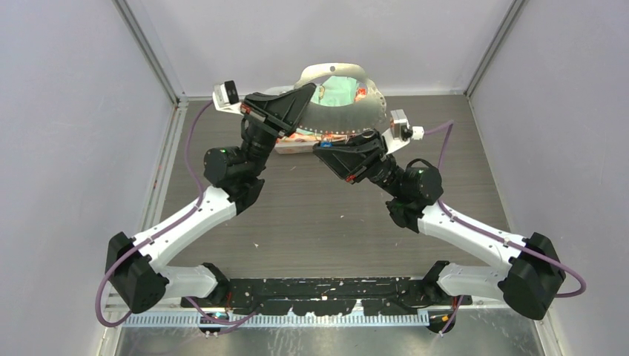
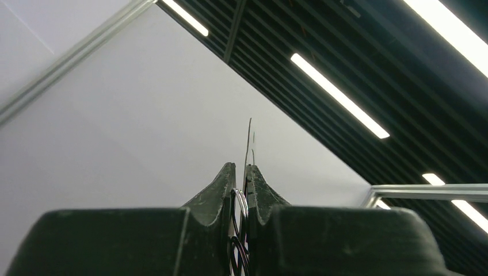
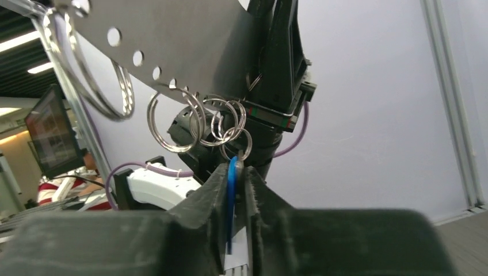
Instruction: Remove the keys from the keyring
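Note:
The keyring, a thin grey ring-shaped plate, is held up in the air above the table's far middle. My left gripper is shut on its left rim; the left wrist view shows the plate's thin edge and a silver loop between the fingers. My right gripper is just below the plate's near rim, shut on the keys' blue tag. In the right wrist view the tag hangs from small silver loops threaded through the plate's rim holes.
A white basket of cloths stands on the table behind and below the plate; green cloth shows through the plate's hole. Grey walls enclose the left, right and back. A larger silver ring hangs from the plate's right end.

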Motion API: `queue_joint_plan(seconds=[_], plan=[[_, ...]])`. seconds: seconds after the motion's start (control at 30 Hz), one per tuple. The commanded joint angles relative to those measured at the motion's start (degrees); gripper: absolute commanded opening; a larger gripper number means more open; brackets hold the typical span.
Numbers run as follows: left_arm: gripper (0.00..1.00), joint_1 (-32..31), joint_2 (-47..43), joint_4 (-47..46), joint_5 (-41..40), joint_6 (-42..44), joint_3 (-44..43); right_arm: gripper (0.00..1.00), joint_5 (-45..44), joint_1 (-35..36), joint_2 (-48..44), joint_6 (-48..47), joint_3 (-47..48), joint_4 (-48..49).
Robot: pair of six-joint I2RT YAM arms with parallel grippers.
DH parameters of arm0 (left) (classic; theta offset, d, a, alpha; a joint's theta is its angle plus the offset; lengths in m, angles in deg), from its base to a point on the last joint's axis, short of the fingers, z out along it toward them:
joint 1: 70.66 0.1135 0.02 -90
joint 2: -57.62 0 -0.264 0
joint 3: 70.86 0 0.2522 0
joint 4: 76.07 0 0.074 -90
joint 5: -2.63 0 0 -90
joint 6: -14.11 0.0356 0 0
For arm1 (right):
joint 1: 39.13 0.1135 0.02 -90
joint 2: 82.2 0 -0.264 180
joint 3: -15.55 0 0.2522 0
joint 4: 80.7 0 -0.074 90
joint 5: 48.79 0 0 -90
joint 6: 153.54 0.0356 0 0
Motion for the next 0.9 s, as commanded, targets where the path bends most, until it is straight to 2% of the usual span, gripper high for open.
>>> queue_joint_plan(seconds=[0.0,0.03,0.07,0.13,0.2,0.27,0.37,0.53,0.6,0.67,0.73,0.8,0.87], plan=[[0.01,0.07,-3.93,2.97,-0.23,10.98,0.15,0.09,-2.47,0.22,-1.17,3.98,2.62,-0.93],[0.01,0.07,-4.9,5.83,0.55,15.58,0.4,0.03,-3.2,0.23,-2.2,4.6,3.12,-4.71],[0.01,0.07,-5.83,7.29,1.38,21.03,0.68,0.01,-3.28,0.35,-3.6,3.96,3.87,-11.53],[0.01,-0.21,-8.03,13.07,0.73,30.6,1.47,0.01,-5.39,0.93,-8.06,0.65,5.94,-23.68],[0.01,-0.7,-9.34,14.65,-0.84,40.01,3.46,0.01,-7.94,1.11,-10.15,-0.68,9.4,-35.34],[0.01,-1.12,-10.13,17.63,-4.15,47.36,4.6,0.01,-8.48,1.28,-9.55,-0.2,14.36,-47.13],[0.01,-2.24,-10.2,18.57,-8.6,57.03,6.19,0.01,-6.14,1.51,-7.17,0.94,19.61,-59.41],[0.01,-5.27,-9.55,19.17,-10.2,66.89,7.46,0.01,-12.21,1.37,-8.93,-0.6,22.28,-66.8],[0.0,-6.25,-9.62,19.26,-9.71,67.46,7.98,0.01,-16.94,0.75,-9.33,-3.24,25.37,-70.99],[0.01,-6.68,-10.03,19.23,-10.27,68.51,8.67,0.01,-14.6,-0.01,-7.59,-2.12,27.96,-73.28],[0.01,-6.7,-10.26,19.55,-10.8,69.99,9.2,0.01,-5.73,1.34,-0.62,-0.98,33.02,-79.95],[0.01,-6.7,-10.93,19.49,-9.42,70.8,9.73,0.01,-6.78,3.58,2.0,-3.94,36.17,-86.93],[0.01,-6.93,-12.11,19.44,-8.91,70.7,10.56,0.01,-8.73,0.83,-0.18,-3.96,34.53,-87.76]])
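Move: At the right hand's nearly closing fingertips hangs the blue key, its middle about at the hand point. The steel rings that carry it are roughly 1 cm forward, 2 cm left and 3 cm up from that hand, and the metal plate is some 3 cm forward, 2 cm to the right and 7 cm up. From the left hand, still gripping the plate, the key is about 1 cm ahead, 4 cm right and 9 cm down. Closing the rest of the way, the right fingers pinch the blue key; the hand then sinks about 7 cm and goes some 3 cm forward, its wrist tipping over from pointing up and left to nearly level, left and forward. The left hand keeps its grip on the plate and sinks with it, about 9 cm and slightly forward, rolling some 65 degrees counter-clockwise. ##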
